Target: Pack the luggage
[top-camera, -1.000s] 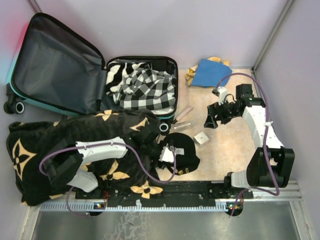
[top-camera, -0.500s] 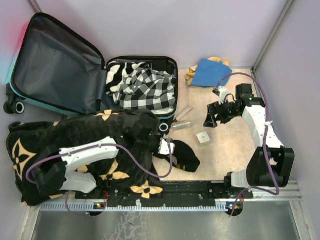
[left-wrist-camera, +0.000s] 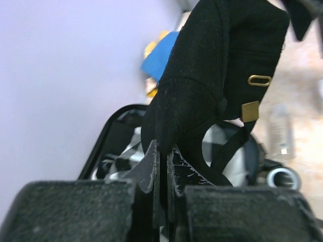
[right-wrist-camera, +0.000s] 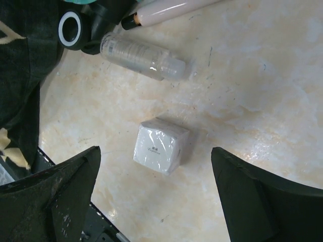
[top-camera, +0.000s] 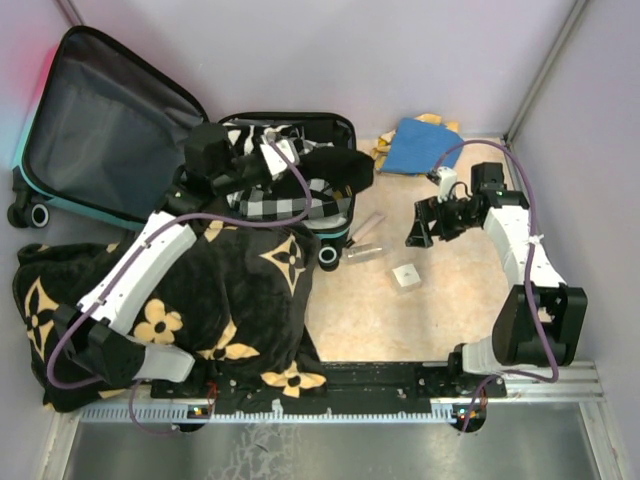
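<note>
The luggage lies open at the back left, its grey-lined lid leaning left. Its base holds black-and-white checked cloth. My left gripper is shut on a black cap with a gold buckle and holds it above the base. In the left wrist view the jaws pinch the cap's fabric over the luggage rim. My right gripper is open and empty, hovering over a small white wrapped box, which also shows in the top view.
A big black blanket with tan flowers covers the front left. A clear bottle and a pale tube lie beside the luggage wheel. A blue cloth and a yellow item lie at the back right.
My left arm has lifted the black cap from the front of the table up and back, over the luggage base. My right gripper has barely moved.
</note>
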{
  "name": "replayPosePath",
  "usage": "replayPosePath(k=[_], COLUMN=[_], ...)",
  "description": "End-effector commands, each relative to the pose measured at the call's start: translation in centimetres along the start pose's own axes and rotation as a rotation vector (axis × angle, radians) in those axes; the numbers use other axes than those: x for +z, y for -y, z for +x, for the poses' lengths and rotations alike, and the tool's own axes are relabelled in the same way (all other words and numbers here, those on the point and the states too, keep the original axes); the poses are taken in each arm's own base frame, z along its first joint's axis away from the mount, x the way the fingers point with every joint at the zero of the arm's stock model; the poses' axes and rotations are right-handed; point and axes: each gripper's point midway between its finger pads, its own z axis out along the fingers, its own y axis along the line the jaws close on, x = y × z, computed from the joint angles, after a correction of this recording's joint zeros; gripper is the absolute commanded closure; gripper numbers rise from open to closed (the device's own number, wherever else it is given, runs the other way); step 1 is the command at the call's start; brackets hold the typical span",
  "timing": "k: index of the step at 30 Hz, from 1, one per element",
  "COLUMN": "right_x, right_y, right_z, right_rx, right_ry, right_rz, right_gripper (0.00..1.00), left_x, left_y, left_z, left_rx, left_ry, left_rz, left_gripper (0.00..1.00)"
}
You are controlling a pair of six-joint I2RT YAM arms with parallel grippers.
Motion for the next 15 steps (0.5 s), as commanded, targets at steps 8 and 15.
replayPosePath(k=[8,15], right_x=[0.1,0.4], right_y=[1.5,2.1], right_z=[-5.3,-5.4], right_rx=[-0.034,-0.027], right_ry=[0.093,0.088], right_rz=[0.005,0.016], right_gripper=[0.09,0.09], left_x=[1.2,3.4], left_y=[-14.1,-12.0], left_z=[8.2,12.6], left_rx=[0.242,0.385], left_ry=[-0.100,-0.028], left_rz=[-0.275,-0.199], left_gripper=[0.99,0.99])
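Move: The left gripper already holds the cap up in the air. The open suitcase half that it is going to has its middle about 11 cm ahead, 7 cm to the left and 27 cm below; inside, the checked cloth lies some 6 cm ahead and 4 cm left. On the table the clear bottle lies roughly 9 cm back and 8 cm right. From the right gripper the suitcase half is about 14 cm ahead and 28 cm left. Sweep the left gripper about 17 cm forward and some 7 cm to the left, sinking about 7 cm after a level start, to carry the cap over the checked cloth towards the far part of the suitcase. Keep the fingers shut on it and turn the wrist about 15 degrees counter-clockwise. Ease the right gripper roughly 4 cm forward, open and empty, away from the white box. ##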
